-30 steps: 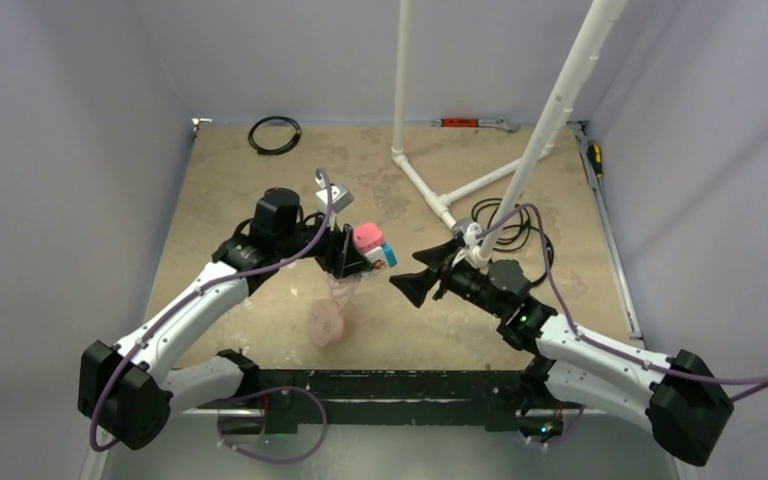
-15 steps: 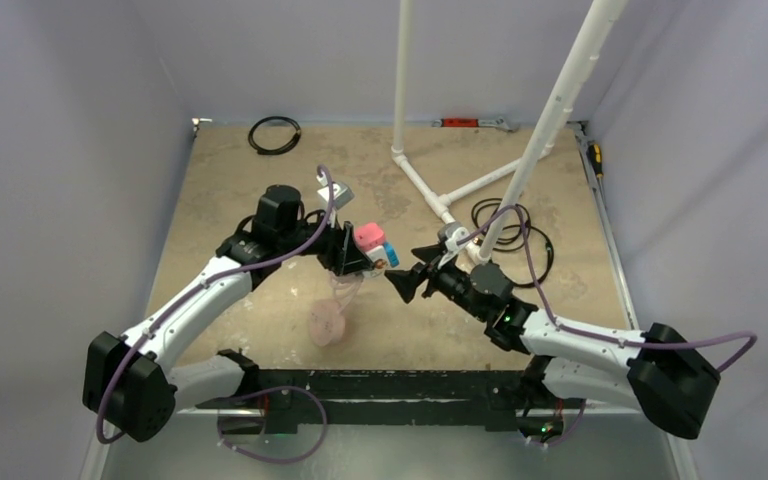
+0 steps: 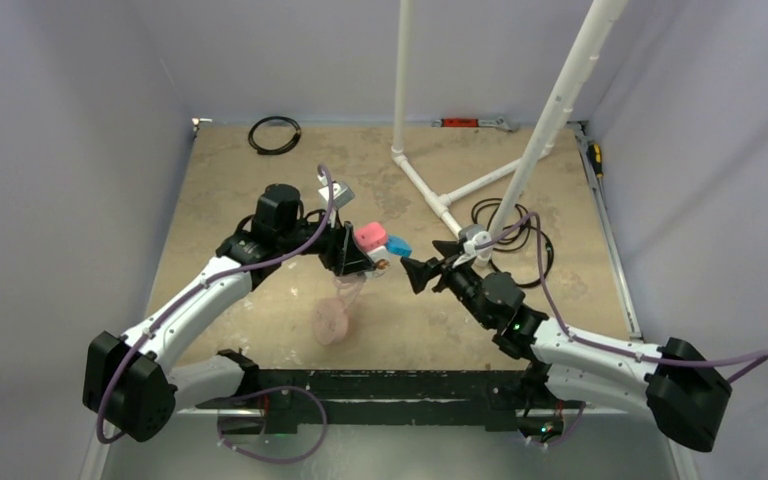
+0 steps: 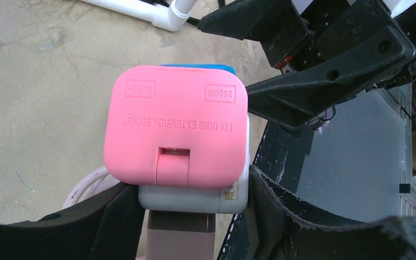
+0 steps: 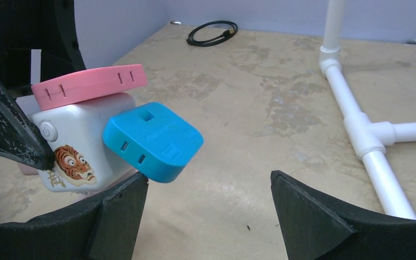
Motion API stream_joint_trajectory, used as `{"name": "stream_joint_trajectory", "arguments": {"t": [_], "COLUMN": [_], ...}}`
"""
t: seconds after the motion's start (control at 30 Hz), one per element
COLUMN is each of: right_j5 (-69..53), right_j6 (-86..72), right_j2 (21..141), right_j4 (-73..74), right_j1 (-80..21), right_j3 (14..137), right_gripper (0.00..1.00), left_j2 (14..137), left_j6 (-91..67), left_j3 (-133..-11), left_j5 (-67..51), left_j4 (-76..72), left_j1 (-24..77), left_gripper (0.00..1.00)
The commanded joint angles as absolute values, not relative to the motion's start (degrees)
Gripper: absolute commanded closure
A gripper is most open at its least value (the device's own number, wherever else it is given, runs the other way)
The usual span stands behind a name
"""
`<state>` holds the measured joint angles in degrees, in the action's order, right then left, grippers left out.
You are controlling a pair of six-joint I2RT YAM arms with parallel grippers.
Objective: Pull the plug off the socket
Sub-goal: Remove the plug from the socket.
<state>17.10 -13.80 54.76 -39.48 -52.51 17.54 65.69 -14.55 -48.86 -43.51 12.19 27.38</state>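
My left gripper (image 4: 192, 216) is shut on the white-grey cube socket (image 4: 195, 197) and holds it above the table. The flat pink plug (image 4: 176, 130) sits on the cube's top face. Its thin pink cable (image 3: 345, 290) hangs to the table. A blue plug (image 5: 151, 141) sticks out tilted from the cube's side. My right gripper (image 5: 208, 181) is open. Its left finger (image 5: 119, 208) is right under the blue plug's lower edge. In the top view the pink plug (image 3: 367, 236), socket (image 3: 377, 254) and blue plug (image 3: 398, 246) lie between my left gripper (image 3: 358, 258) and right gripper (image 3: 428, 260).
A round pink disc (image 3: 328, 325) lies on the table under the socket. A white pipe frame (image 3: 430, 195) stands at the back right, with a black cable (image 3: 505, 225) by it. Another black cable coil (image 3: 274, 135) lies at the back left.
My right gripper has moved toward the back of the table, to the blue plug on the socket. The blue plug now sticks out a little further right. My left gripper has hardly moved.
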Motion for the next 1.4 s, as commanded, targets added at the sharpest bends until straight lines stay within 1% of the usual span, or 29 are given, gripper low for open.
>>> {"name": "stream_joint_trajectory", "arguments": {"t": [0.0, 0.2, 0.6, 0.87, 1.07, 1.17, 1.27, 1.37], "right_j5": [22.62, 22.42, 20.36, 21.82, 16.80, 12.32, 9.88, 5.99], "right_j6": [-12.90, -15.42, -20.90, -25.27, -29.44, -34.70, -41.93, -47.94], "right_j2": [52.64, 52.21, 50.28, 46.39, 43.96, 42.72, 40.92, 39.93], "right_j4": [-39.12, -37.93, -33.73, -26.81, -22.05, -19.42, -18.41, -16.96], "right_j1": [-52.51, -52.56, -52.56, -52.49, -52.53, -52.49, -52.43, -51.90], "right_j3": [17.68, 19.81, 23.21, 25.80, 27.77, 27.89, 26.52, 25.83], "right_gripper": [0.13, 0.13, 0.15, 0.17, 0.18, 0.17, 0.13, 0.13], "left_j2": [65.57, 67.12, 66.71, 66.02, 63.64, 61.50, 59.13, 56.52], "left_j6": [-14.88, -14.85, -12.11, -10.22, -8.09, -6.91, -4.43, -0.64], "left_j3": [-50.27, -50.19, -50.36, -50.52, -50.44, -49.49, -48.35, -47.74], "left_j5": [-49.11, -50.96, -50.21, -49.94, -46.88, -45.74, -44.85, -36.11], "left_j4": [8.20, 8.35, 10.95, 12.04, 13.05, 12.53, 12.47, 14.56], "left_j1": [27.16, 27.25, 27.86, 28.51, 28.54, 29.29, 32.67, 38.80], "left_gripper": [1.00, 1.00, 1.00, 1.00, 1.00, 1.00, 1.00, 1.00]}}
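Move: The blue plug, tilted out from the side of the white socket, lies about 5 cm to the right hand's left, 1 cm ahead and roughly 1 cm above it. The socket, already gripped by the left hand, is some 8 cm left of the right hand and 1 cm back; the pink plug on its upper face is about 9 cm left, 2 cm ahead and 4 cm up. From the left hand the blue plug is about 6 cm right, 2 cm ahead, level. The blue plug is swung upward while the right hand, its fingers staying wide open around the plug, first creeps slightly right, then climbs about 6.5 cm, mostly late, drawing back at the end and rolling its left side up some 20 degrees as it tips down. The left hand keeps its grip on the socket, sinking slightly, then shifting back about 3 cm. ##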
